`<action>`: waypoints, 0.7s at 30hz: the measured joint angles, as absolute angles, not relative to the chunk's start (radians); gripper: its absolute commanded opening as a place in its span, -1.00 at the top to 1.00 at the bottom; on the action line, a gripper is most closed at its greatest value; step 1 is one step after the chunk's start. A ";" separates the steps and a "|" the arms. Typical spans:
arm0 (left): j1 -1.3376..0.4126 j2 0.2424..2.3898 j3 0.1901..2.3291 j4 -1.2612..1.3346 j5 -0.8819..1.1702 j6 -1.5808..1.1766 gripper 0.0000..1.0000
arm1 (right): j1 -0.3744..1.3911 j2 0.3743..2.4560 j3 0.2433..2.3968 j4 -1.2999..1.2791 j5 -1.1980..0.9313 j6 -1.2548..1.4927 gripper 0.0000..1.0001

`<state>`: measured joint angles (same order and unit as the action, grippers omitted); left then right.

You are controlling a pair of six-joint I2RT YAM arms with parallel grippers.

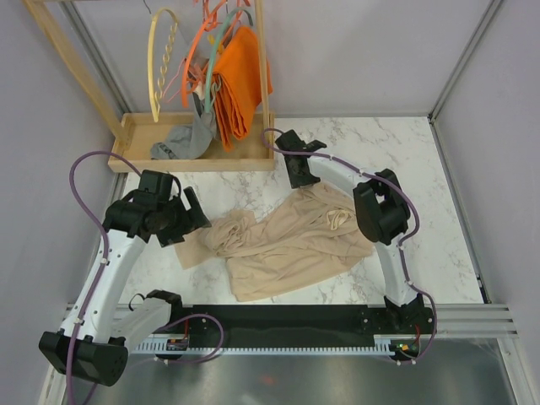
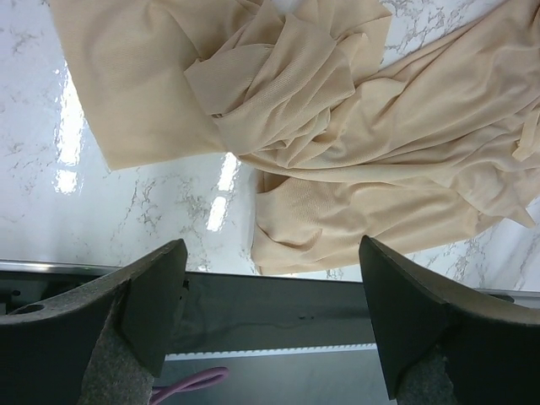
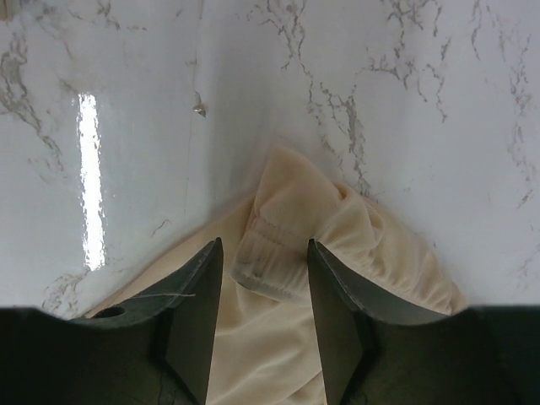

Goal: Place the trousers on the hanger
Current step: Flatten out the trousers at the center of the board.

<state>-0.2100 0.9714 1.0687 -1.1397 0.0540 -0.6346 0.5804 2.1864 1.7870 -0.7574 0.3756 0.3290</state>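
The beige trousers (image 1: pixel 283 240) lie crumpled on the marble table between the two arms. The pale yellow hanger (image 1: pixel 160 63) hangs on the wooden rack at the back left, far from both grippers. My left gripper (image 1: pixel 192 216) hovers at the trousers' left end. In the left wrist view it (image 2: pixel 270 246) is wide open and empty, with the trousers (image 2: pixel 337 126) ahead of the fingertips. My right gripper (image 1: pixel 295 175) sits at the trousers' far right corner. In its own view it (image 3: pixel 263 253) is open, astride a fold of the gathered waistband (image 3: pixel 270 245) resting on the table.
A wooden tray (image 1: pixel 245 159) at the back holds a small grey garment (image 1: pixel 177 142). An orange cloth (image 1: pixel 239 80), orange hangers (image 1: pixel 198 51) and a teal hanger (image 1: pixel 213 63) hang above it. A black rail (image 1: pixel 287 325) runs along the near edge.
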 measured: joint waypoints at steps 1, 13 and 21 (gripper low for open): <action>-0.210 0.971 1.069 -1.141 0.054 -0.635 -0.80 | 0.583 2.198 1.794 -0.755 0.377 0.329 -0.07; -0.210 0.957 1.069 -1.177 0.028 -0.635 -0.81 | 0.592 2.243 1.802 -0.760 0.455 0.350 0.71; -0.209 0.994 1.068 -1.173 -0.018 -0.635 -0.92 | 0.589 2.214 1.802 -0.794 0.535 0.344 1.00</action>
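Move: The bunched waistband corner of the trousers lies almost under my open right fingertips, about 1 cm ahead and 2 cm below. The drawstring is roughly 9 cm back and 7 cm to the right of that hand. The tray's near corner is some 4 cm ahead and 7 cm left, and the crumpled leg about 11 cm back and 17 cm left. From my left hand, the waistband corner is some 22 cm ahead, 22 cm right and 15 cm below. My right hand sinks about 2 cm onto the trousers' waistband corner, closes its half-open fingers and pinches the fold. Keeping it, the hand comes back up about 2 cm and shifts some 2.5 cm to my right, its left side dipping slightly. My left hand, empty and wide open, drifts about 1.5 cm left high over the near side of the board. ##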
